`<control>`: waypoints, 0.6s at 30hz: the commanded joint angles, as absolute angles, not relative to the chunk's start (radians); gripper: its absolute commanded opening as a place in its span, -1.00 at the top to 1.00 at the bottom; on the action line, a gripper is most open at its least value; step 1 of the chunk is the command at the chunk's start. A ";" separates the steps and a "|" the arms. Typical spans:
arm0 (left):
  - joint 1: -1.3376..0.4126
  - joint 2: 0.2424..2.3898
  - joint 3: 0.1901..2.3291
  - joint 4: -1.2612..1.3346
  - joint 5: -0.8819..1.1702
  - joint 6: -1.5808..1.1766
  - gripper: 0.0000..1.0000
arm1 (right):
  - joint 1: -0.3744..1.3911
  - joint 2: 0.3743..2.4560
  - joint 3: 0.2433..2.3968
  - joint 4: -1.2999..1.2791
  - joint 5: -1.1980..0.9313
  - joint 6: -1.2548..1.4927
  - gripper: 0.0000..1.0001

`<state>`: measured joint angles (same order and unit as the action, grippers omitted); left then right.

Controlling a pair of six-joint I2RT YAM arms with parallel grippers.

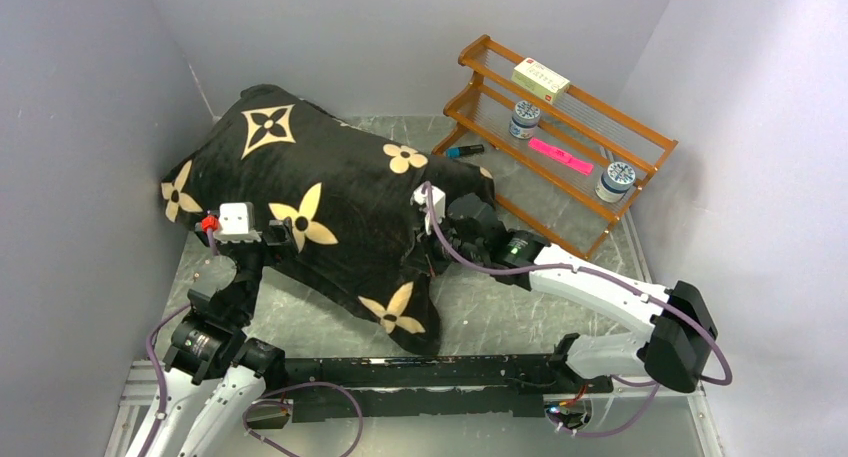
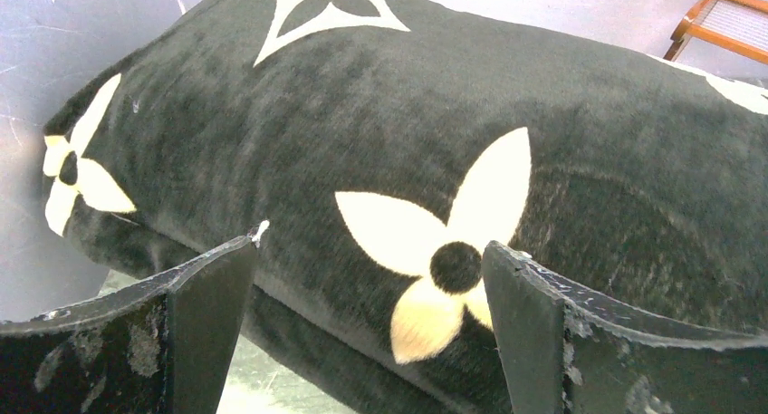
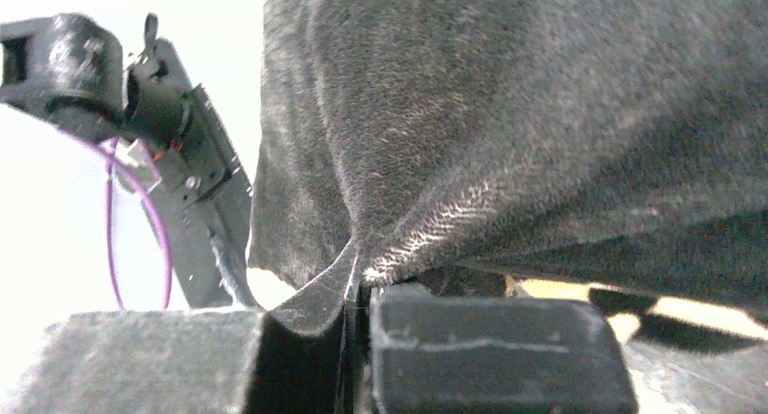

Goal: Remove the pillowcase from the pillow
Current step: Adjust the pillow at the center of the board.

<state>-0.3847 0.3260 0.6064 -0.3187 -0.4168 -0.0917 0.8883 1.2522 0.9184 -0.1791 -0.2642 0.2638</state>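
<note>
The black plush pillowcase (image 1: 330,192) with tan flower motifs lies bulging across the table's left and middle. It fully covers the pillow, so the pillow is hidden. My left gripper (image 1: 285,239) stands open at the case's near left edge; in the left wrist view its gripper (image 2: 373,246) spans a tan flower on the pillowcase (image 2: 408,115) with nothing pinched. My right gripper (image 1: 425,242) is at the case's right side. In the right wrist view that gripper (image 3: 358,283) is shut on a puckered fold of the pillowcase (image 3: 543,115), which hangs stretched above it.
A wooden two-shelf rack (image 1: 585,107) stands at the back right, holding a box (image 1: 540,80), two jars (image 1: 524,119) (image 1: 614,181) and a pink item (image 1: 560,156). A blue marker (image 1: 464,150) lies by its foot. Grey walls close in left, back and right.
</note>
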 commanded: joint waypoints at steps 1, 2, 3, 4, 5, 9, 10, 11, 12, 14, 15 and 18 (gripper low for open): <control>-0.376 0.349 0.629 -0.292 -0.427 -0.096 -0.99 | 0.986 1.174 0.962 -0.225 -0.419 0.226 1.00; -0.375 0.352 0.630 -0.293 -0.426 -0.097 -0.99 | 0.999 1.174 0.960 -0.217 -0.440 0.224 1.00; -0.374 0.354 0.630 -0.294 -0.425 -0.099 -0.99 | 1.013 1.177 0.954 -0.205 -0.452 0.227 1.00; -0.374 0.356 0.631 -0.295 -0.425 -0.101 -0.99 | 1.025 1.181 0.952 -0.193 -0.478 0.230 1.00; -0.373 0.357 0.632 -0.296 -0.427 -0.103 -0.99 | 1.038 1.187 0.953 -0.183 -0.498 0.234 1.00; -0.373 0.363 0.632 -0.300 -0.442 -0.114 -0.99 | 1.080 1.217 0.991 -0.185 -0.563 0.210 1.00; -0.372 0.367 0.634 -0.303 -0.451 -0.118 -0.99 | 1.086 1.223 1.003 -0.191 -0.570 0.201 1.00; -0.371 0.372 0.635 -0.304 -0.459 -0.124 -0.99 | 1.090 1.228 1.008 -0.192 -0.570 0.198 0.97; -0.371 0.380 0.637 -0.308 -0.469 -0.129 -0.99 | 1.090 1.231 1.014 -0.195 -0.567 0.193 0.80; -0.370 0.399 0.642 -0.314 -0.475 -0.139 -0.99 | 1.090 1.239 1.042 -0.222 -0.549 0.172 0.44; -0.370 0.409 0.646 -0.316 -0.475 -0.145 -0.99 | 1.089 1.248 1.063 -0.246 -0.540 0.151 0.24; -0.368 0.438 0.651 -0.322 -0.480 -0.167 -0.99 | 1.075 1.287 1.162 -0.342 -0.469 0.090 -0.13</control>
<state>-0.3740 0.4030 0.6064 -0.3233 -0.4530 -0.1261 1.0798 1.2659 1.0111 -0.2848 -0.4603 0.1787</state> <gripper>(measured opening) 0.996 0.474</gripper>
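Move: The right hand already pinches the pillowcase near the pillow's right flank. The pillow's near corner, with its cream flower, lies about 10 cm back, 2 cm to the left and 9 cm lower. The pillow's middle is some 10 cm ahead and 13 cm to the left, slightly lower; the marker lies 18 cm ahead, 12 cm to the right and 13 cm down. From the left hand that near corner is roughly 14 cm back, 21 cm to the right and 18 cm below. Still pinching the black pillowcase, the right fingers drag it back towards the board's near edge, some 10 cm in all and 3 to 4 cm leftward, while the hand swings about 25 degrees counter-clockwise. Near the end they open to about half, letting go of the cloth as the hand lifts some 2 cm. The empty left hand, wide open, eases a little down and forward over the pillow. ##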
